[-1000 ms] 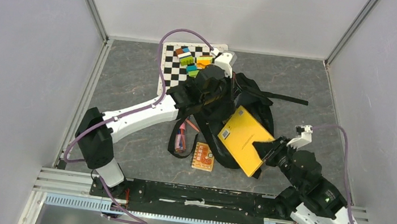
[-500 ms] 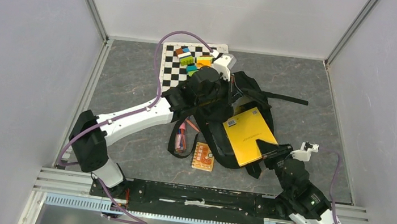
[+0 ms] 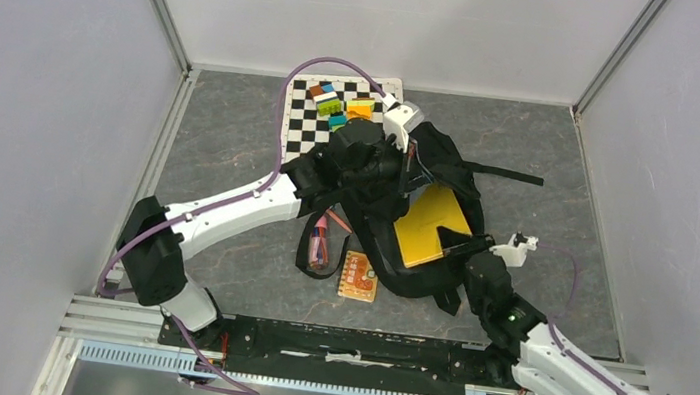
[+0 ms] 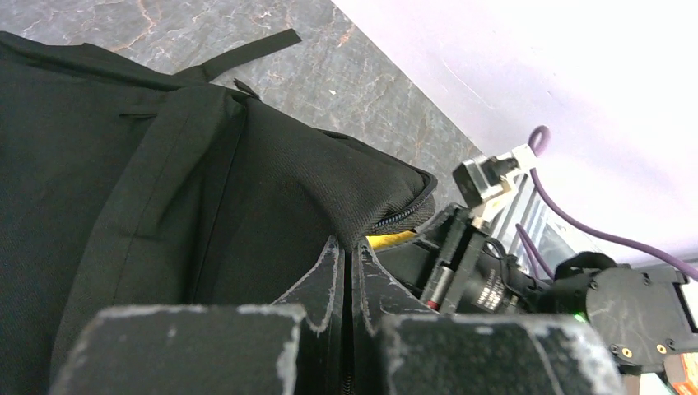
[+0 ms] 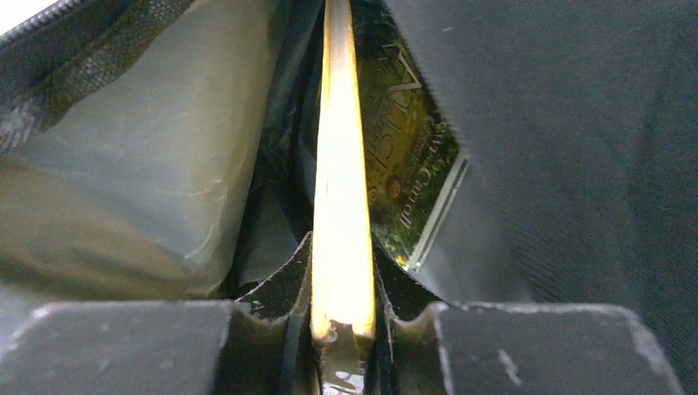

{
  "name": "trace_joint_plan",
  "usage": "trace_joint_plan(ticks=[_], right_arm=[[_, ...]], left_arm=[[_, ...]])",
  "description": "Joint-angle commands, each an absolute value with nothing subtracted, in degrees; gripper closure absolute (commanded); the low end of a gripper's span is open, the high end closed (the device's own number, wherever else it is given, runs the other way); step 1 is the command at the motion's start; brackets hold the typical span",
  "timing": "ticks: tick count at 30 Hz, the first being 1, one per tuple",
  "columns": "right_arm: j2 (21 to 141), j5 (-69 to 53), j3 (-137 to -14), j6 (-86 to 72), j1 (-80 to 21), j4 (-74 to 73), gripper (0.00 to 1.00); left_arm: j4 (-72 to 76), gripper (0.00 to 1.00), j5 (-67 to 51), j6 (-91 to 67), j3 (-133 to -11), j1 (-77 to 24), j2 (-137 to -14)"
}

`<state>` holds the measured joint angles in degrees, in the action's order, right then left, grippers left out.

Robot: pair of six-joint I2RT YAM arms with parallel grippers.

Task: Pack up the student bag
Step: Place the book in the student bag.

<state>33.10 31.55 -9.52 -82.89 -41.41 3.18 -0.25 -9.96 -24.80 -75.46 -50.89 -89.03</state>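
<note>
The black student bag (image 3: 436, 158) lies mid-table with its mouth open toward the near right. My left gripper (image 3: 401, 176) is shut on the bag's rim by the zip (image 4: 387, 220) and holds the mouth up. My right gripper (image 3: 465, 254) is shut on the near edge of a yellow notebook (image 3: 431, 226), which is partly inside the bag. In the right wrist view the notebook (image 5: 339, 164) is edge-on between my fingers (image 5: 288, 280), with bag fabric (image 5: 576, 123) on both sides. A dark green book (image 5: 403, 181) lies inside the bag.
A black-and-white checkered mat (image 3: 302, 126) with several coloured blocks (image 3: 342, 106) lies at the back left. An orange card (image 3: 357, 276) and a red pen-like item (image 3: 319, 244) lie near the bag's front. A bag strap (image 3: 505, 173) stretches to the right.
My right gripper has pushed the yellow notebook forward and left, deeper into the bag, so less of it shows. My left gripper still holds the rim, shifted slightly right.
</note>
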Motion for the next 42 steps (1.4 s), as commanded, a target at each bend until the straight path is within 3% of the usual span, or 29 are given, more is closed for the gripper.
trace_joint_plan(ticks=[1,13,21,29,36,42], right_arm=[[41.2,33.2,-14.0,-80.0,-39.8,18.4,1.0],[64.0,22.6,-22.2,-68.9,-32.4,27.1,0.98],[69.3,21.7,-20.2,-64.1,-32.5,27.9,0.65],[67.3,23.5,-16.6,-60.1,-32.5,25.0,0.27],[62.9,25.8,-13.7,-59.3,-32.5,20.2,0.16],[57.7,25.8,-11.5,-59.7,-32.6,16.7,0.13]], left_arm=[[5.1,0.98,-15.8,-21.0,-77.0,-50.9,-84.0],[3.3,0.98,-16.1,-22.1,-75.4,-50.9,-84.0],[3.0,0.98,-12.6,-26.1,-74.5,-50.5,-83.4],[2.4,0.98,-12.3,-28.8,-73.1,-49.6,-83.0],[1.0,0.98,-11.6,-28.8,-72.3,-49.3,-81.5],[0.3,0.98,-12.5,-26.6,-71.1,-49.2,-80.6]])
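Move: Just inside the bag's mouth the book, already gripped at its near-right part by the right hand, is to go down to a spot roughly 8 cm ahead of that hand, 5 cm to its left and 7 cm below. The green book already lies about there, some 2 cm farther out and a little lower. The bag flap pinched by the left hand hangs about 7 cm ahead, 8 cm left and 14 cm higher. From the left hand the spot is roughly 20 cm below, 5 cm right and 3 cm back. Sliding the held yellow book forward and slightly left into the bag, the right hand goes in about 8 cm, then opens its fingers nearly wide as it sinks some 7 cm, draws back about 5 cm and slightly right, and rolls its left side down to some 25 degrees. The left hand keeps its pinch on the flap, easing about 2 cm to the left. ##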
